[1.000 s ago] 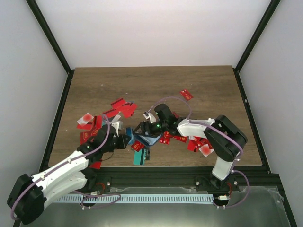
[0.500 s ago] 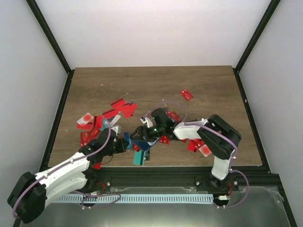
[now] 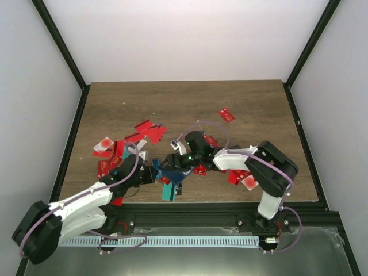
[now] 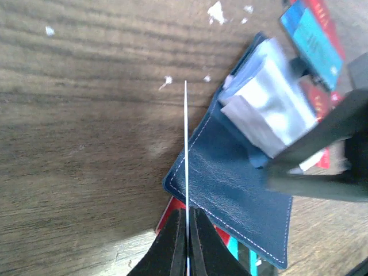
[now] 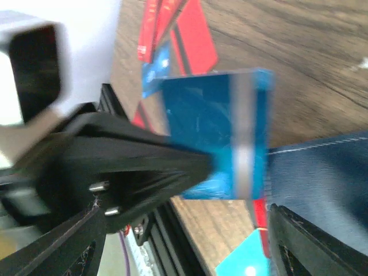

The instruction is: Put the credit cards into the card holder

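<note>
The navy card holder (image 3: pixel 173 171) lies open near the table's front, stitched flap (image 4: pixel 236 184) down and clear pockets (image 4: pixel 270 109) facing up. My left gripper (image 4: pixel 187 230) is shut on a teal credit card (image 5: pixel 213 132). In the left wrist view the card shows edge-on as a thin white line (image 4: pixel 186 144) over the holder's left edge. My right gripper (image 3: pixel 175 163) stands open above the holder, its dark fingers (image 4: pixel 322 149) clear of the pockets. In the right wrist view the flap (image 5: pixel 328 178) sits by the right finger.
Red cards lie scattered at the left (image 3: pixel 115 152), behind (image 3: pixel 149 129), far right (image 3: pixel 226 115) and beside the right arm (image 3: pixel 238 174). Another teal card (image 3: pixel 168 192) lies at the table's front edge, close to the black frame rail (image 3: pixel 218 210).
The right gripper has barely moved above the card holder. The left gripper has come down with its card at the holder's edge.
</note>
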### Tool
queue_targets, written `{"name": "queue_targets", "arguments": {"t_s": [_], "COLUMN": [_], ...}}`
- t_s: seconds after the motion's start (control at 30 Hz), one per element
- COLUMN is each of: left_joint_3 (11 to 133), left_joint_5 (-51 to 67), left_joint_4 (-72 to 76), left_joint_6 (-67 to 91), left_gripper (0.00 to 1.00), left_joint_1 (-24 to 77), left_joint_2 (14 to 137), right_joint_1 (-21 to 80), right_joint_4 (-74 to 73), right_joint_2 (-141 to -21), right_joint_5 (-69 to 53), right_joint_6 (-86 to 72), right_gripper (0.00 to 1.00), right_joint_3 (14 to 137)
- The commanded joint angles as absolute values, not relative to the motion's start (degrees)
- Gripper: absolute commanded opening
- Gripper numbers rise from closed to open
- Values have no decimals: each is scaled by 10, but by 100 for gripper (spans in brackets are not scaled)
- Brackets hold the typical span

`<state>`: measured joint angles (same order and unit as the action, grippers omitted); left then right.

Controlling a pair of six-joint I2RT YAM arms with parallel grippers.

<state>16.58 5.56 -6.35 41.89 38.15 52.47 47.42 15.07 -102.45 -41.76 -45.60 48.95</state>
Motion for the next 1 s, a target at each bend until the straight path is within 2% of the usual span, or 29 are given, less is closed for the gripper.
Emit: {"name": "queue_targets", "arguments": {"t_s": [0.0,0.17,0.4,0.57,0.77,0.97], "left_joint_3": [180,180,170,169,166,167], "left_joint_5": [75,83,69,69,71,76], "left_joint_4": [-10,0,-17,-19,-17,-18], "left_joint_6": [407,404,403,403,403,403], "left_gripper": [4,4,4,4,4,4], "left_joint_1": [379,379,379,379,379,379], "left_joint_2": [590,629,609,608,608,607], "right_joint_1": [478,475,469,468,453,441], "right_joint_4": [94,27,-62,-62,-68,-19], "right_joint_2": [-957,-895,-850,-853,-835,-831], "right_joint_5": [-412,-341,-125,-131,-96,-157], "right_joint_6": [-407,-383,-367,-383,-427,-467], "right_gripper": [79,79,75,74,78,79], "right_joint_3": [525,529,505,473,425,383]}}
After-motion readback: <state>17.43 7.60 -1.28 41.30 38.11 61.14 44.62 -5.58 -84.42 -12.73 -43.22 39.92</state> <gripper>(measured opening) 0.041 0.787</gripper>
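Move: The card holder's clear sleeves, lying open on the table, are about 9 cm to the right of the right hand, 4 cm farther out and some 7 cm below. The blue card in the left fingers is about 3 cm to the right hand's left and level with it. A red card sticks out some 5 cm back below, and more red cards lie about 15 cm to the right and 2 cm back. From the left hand the sleeves lie roughly 11 cm right and 6 cm ahead. The right hand, fingers kept wide open, backs off from the held blue card by lifting about 8 cm, then swings right and a little forward over the card holder and comes down some 10 cm at the right edge of its clear sleeves, ending about 11 cm right of where it began while the wrist turns clockwise and tips the fingers more steeply down. The left hand keeps its pinch on the upright blue card, sinks about 2 cm early on with a slight shift to the right, then holds it still beside the holder's navy cover. ##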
